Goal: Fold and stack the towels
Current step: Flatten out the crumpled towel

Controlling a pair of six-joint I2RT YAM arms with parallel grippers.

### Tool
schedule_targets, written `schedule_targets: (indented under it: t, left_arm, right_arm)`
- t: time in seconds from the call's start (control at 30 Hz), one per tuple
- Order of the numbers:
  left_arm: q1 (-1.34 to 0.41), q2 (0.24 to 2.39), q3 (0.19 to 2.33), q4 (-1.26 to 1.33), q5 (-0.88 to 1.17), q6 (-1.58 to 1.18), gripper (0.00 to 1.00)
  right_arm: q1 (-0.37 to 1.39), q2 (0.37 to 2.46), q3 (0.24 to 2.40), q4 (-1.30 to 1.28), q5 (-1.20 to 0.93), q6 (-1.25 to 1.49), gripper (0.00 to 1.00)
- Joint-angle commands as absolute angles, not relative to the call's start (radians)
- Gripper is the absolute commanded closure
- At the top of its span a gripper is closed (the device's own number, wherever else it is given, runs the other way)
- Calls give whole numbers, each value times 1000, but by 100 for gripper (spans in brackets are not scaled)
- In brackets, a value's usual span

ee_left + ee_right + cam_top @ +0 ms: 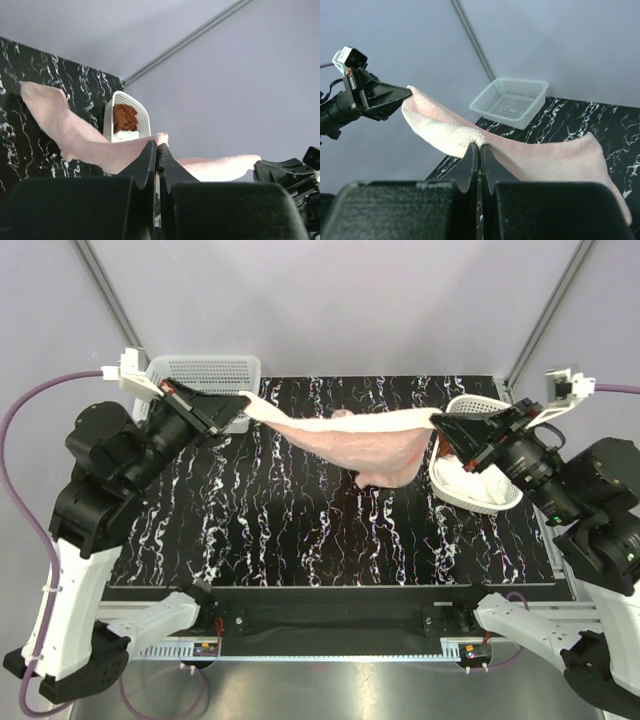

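The pale pink towel hangs stretched in the air between my two grippers, sagging toward the right above the black marbled table. My left gripper is shut on its left corner; the left wrist view shows the jaws pinching pink cloth. My right gripper is shut on its right corner, also seen in the right wrist view with the towel. The rust-brown towel and the white towel lie in the round basket at the right.
A rectangular white mesh basket stands at the back left, behind my left gripper; it also shows in the right wrist view. A round white mesh basket stands at the right under my right wrist. Grey walls surround the table.
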State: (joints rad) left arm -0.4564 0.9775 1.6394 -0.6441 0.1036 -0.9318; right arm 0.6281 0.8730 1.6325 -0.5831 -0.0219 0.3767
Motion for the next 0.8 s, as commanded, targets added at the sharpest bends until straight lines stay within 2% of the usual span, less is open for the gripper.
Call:
schedule_targets:
  t: [0.0, 0.13, 0.43, 0.63, 0.77]
  left_arm:
    - [-532, 999, 1655, -676, 42, -974, 100]
    - [-569, 963, 1700, -759, -92, -994, 100]
    - [-572, 853, 1738, -791, -77, -1074, 100]
    - [-572, 810, 1766, -795, -25, -1126, 100]
    - [-572, 814, 1781, -747, -6, -1140, 100]
  right_arm:
    - [621, 885, 1582, -525, -152, 416, 100]
    - [621, 873, 1607, -537, -251, 425, 100]
    - [621, 879, 1706, -502, -589, 480, 100]
    - [621, 827, 1666, -326, -693, 613, 100]
    - [623, 804, 1629, -245, -677, 655, 100]
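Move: The pink towel is already held up by its top edge between both shut grippers, its body trailing forward and down: its middle is about 8 cm ahead of the left hand, 14 cm to its right and 14 cm below, and some 10 cm ahead of the right hand, 14 cm to its left. The empty white basket stands roughly 37 cm ahead and 19 cm left of the left hand, the filled basket about 26 cm ahead and 19 cm right of the right hand, both some 46 cm lower. Keeping their pinch on the towel's top edge, high over the table, both hands dip 2 or 3 cm while the right one starts drifting left, then swing back towards the bases and climb, the left ending about 9 cm back and 5 cm up, the right about 12 cm back and nearly as far up. The left hand edges outward to its left as it draws back, with a slight roll, while the right turns counter-clockwise some 35 degrees, so the towel is carried backward between them away from the baskets. ##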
